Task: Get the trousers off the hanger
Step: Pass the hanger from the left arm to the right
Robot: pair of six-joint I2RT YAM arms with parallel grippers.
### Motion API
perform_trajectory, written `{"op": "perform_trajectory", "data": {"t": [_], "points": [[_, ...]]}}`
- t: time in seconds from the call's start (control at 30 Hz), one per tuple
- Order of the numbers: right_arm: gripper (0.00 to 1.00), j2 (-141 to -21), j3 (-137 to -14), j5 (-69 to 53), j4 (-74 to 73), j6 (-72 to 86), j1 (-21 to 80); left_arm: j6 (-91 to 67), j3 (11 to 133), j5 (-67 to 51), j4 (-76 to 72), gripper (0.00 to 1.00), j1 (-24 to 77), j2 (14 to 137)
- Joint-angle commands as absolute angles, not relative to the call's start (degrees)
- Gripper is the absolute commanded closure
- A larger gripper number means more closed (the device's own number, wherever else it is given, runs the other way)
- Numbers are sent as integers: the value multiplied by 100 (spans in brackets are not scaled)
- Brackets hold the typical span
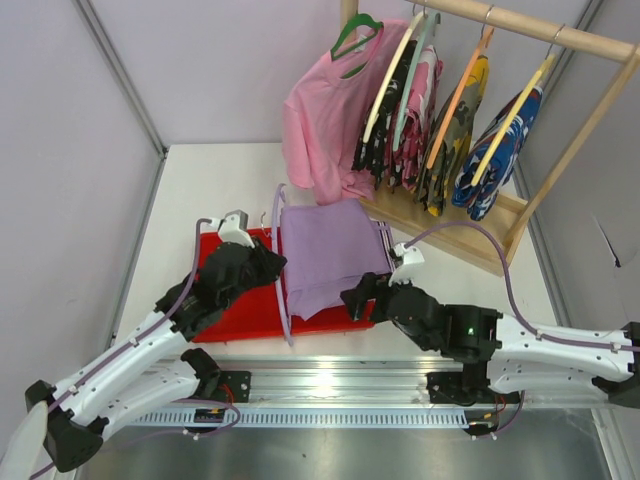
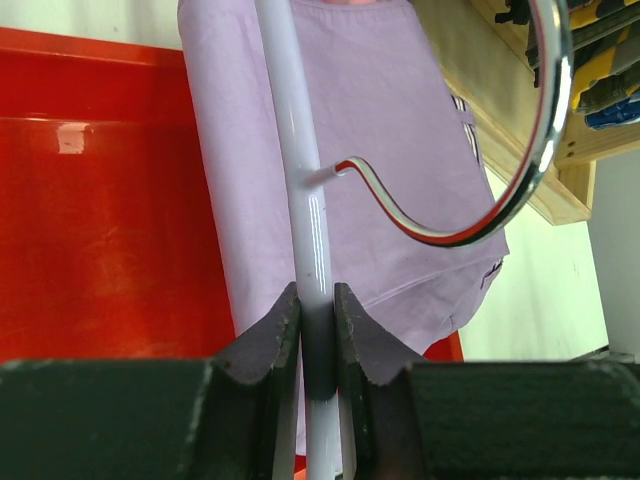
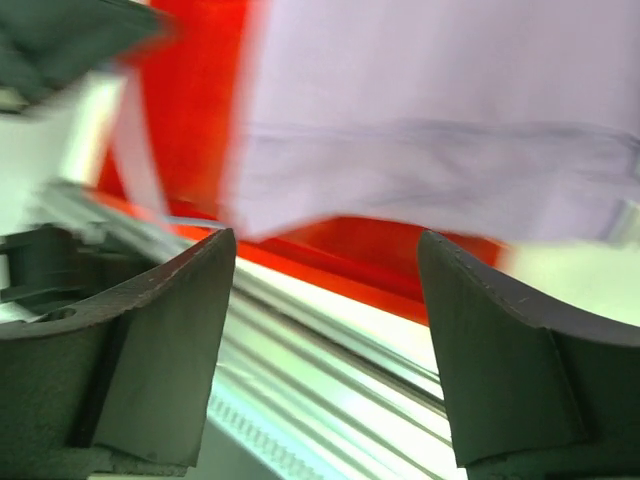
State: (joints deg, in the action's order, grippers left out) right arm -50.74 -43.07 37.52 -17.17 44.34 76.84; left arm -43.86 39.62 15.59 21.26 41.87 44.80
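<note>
The pale lavender trousers (image 1: 325,255) lie flat over the red tray (image 1: 230,305), still draped on a pale hanger (image 1: 281,275) that runs along their left edge. My left gripper (image 1: 272,262) is shut on the hanger's bar (image 2: 300,200), with the bar clamped between the fingers (image 2: 318,335). The hanger's metal hook (image 2: 545,120) curves off to the left, away from the trousers (image 2: 390,150). My right gripper (image 1: 355,300) is open and empty at the trousers' near right corner. In the blurred right wrist view the cloth (image 3: 430,110) lies just beyond it (image 3: 325,330). A dark speckled garment (image 1: 372,140) hangs on the rack.
A wooden rack (image 1: 500,225) stands at the back right. It holds a pink shirt (image 1: 320,130), several patterned garments and a blue-red-white one (image 1: 495,160). A metal rail (image 1: 330,380) runs along the table's near edge, close under my right gripper.
</note>
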Motion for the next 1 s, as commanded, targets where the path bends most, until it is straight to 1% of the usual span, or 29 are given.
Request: {"op": "perform_trajectory", "data": {"t": [0.0, 0.2, 0.37, 0.77, 0.87, 0.9, 0.97], "points": [[23, -5062, -3929, 4087, -2715, 5053, 7541, -4043, 4377, 1556, 2092, 100, 4096, 4359], [27, -5449, -3779, 3894, -2997, 5449, 7523, -4052, 4386, 1617, 2250, 99, 4061, 4307], [35, -5783, -3718, 3876, -2953, 5599, 7532, -4043, 4386, 1670, 2346, 99, 4034, 4271], [44, -6108, -3182, 3569, -1874, 5397, 7234, -3911, 4535, 1793, 2645, 99, 3964, 4201], [55, -6161, -3111, 3568, -1732, 5414, 7172, -3894, 4544, 1802, 2707, 99, 3946, 4192], [64, -6170, -3111, 3594, -1740, 5431, 7154, -3894, 4535, 1802, 2724, 99, 3938, 4192], [72, -6179, -3103, 3700, -1828, 5510, 7128, -3885, 4535, 1811, 2768, 99, 3894, 4175]]}}
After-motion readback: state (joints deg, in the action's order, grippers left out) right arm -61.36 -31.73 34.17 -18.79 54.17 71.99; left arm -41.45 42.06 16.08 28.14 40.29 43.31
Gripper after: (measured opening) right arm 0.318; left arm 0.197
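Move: The trousers' near right corner, by the striped waistband, lies about 3 cm ahead of my open right hand, 6 cm to its right and 14 cm lower. Their middle is some 9 cm ahead and 5 cm left, 12 cm down. The tray's near right corner is about 5 cm back, 3 cm right and 18 cm below. From my left hand, holding the hanger, the waistband corner is roughly 23 cm right, 5 cm back and 12 cm down. I drop my right hand about 14 cm towards the near right corner of the trousers, easing 4 cm to the right on the way and tipping the fingers further down. Once low, beside the tray's near right corner, I close them from wide open to about a third. My left hand keeps its pinch on the hanger and draws it some 2 cm left. ##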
